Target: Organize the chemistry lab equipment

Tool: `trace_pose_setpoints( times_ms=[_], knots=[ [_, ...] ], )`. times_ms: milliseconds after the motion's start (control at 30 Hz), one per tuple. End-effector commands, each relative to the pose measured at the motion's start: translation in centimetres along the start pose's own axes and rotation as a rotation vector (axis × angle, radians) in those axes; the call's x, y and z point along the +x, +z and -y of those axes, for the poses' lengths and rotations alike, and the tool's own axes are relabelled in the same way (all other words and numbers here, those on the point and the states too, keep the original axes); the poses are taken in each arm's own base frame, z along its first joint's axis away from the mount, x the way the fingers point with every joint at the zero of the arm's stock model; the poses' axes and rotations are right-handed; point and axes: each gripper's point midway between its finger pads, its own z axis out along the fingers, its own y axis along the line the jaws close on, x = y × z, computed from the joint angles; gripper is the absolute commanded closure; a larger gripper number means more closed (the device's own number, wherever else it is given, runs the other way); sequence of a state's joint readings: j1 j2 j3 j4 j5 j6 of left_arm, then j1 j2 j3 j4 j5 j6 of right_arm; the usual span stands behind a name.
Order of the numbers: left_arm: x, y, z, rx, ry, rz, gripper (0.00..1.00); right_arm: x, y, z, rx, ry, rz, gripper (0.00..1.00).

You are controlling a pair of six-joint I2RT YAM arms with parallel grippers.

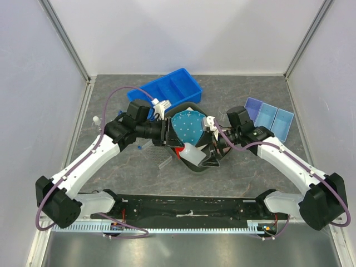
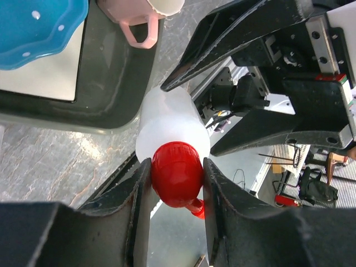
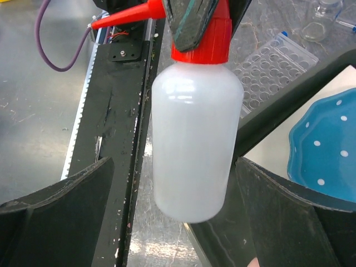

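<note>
The white squeeze bottle hangs above the table between both arms. My left gripper is shut on its red cap, and the red nozzle sticks out past the fingers. My right gripper is open, its fingers standing wide on either side of the bottle's body with gaps on both sides. A clear rack and small clear beakers lie on the table beyond.
A blue white-dotted plate lies on a dark tray with a pink mug. A blue bin stands at the back, and pale blue containers at the right.
</note>
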State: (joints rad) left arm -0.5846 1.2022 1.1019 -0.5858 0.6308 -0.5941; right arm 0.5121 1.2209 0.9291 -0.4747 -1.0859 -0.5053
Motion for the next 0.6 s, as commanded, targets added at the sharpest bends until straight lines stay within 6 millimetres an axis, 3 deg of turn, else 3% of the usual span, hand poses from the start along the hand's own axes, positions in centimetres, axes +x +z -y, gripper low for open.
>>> trace_pose_setpoints(
  times_ms=[0,200,300,433,567],
  knots=[
    [-2.4,0.5,2.8,0.078,0.052,0.060,0.98,-0.7,0.7,0.6,0.020,0.001,0.027,0.02],
    [-2.7,0.8,2.7,0.073,0.052,0.077,0.97,-0.5,1.3,1.2,0.038,0.040,0.018,0.11],
    [-2.9,0.8,2.4,0.054,0.053,0.092,0.96,-0.6,1.3,1.5,0.052,0.047,0.014,0.22],
    [-2.9,0.9,1.9,0.037,0.051,0.100,0.92,-0.7,1.3,1.5,0.050,0.053,0.015,0.50],
    [-3.0,0.6,1.8,0.027,0.069,0.121,0.79,-0.7,1.5,1.6,0.043,0.066,0.016,0.63]
  ],
)
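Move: Between the two hands, in mid-air, hangs the wash bottle, its red cap already in the left fingers. The white body's middle is about 4 cm to the right hand's left and 1 cm ahead, roughly at its height; from the left hand it is 6 cm right, 1 cm back and 4 cm lower. The blue plate lies some 14 cm ahead of the right hand and 6 cm left, the pink mug 8 cm ahead and 9 cm right, both roughly 15 cm below. Closing its wide-open fingers to under half, the right hand pinches the wash bottle's white body from both sides, having eased about 1.5 cm forward, 1 cm left and slightly down to centre on it. The left hand keeps hold of the red cap and brings the bottle about 1.5 cm right, deeper between those fingers, and 1 cm forward. ##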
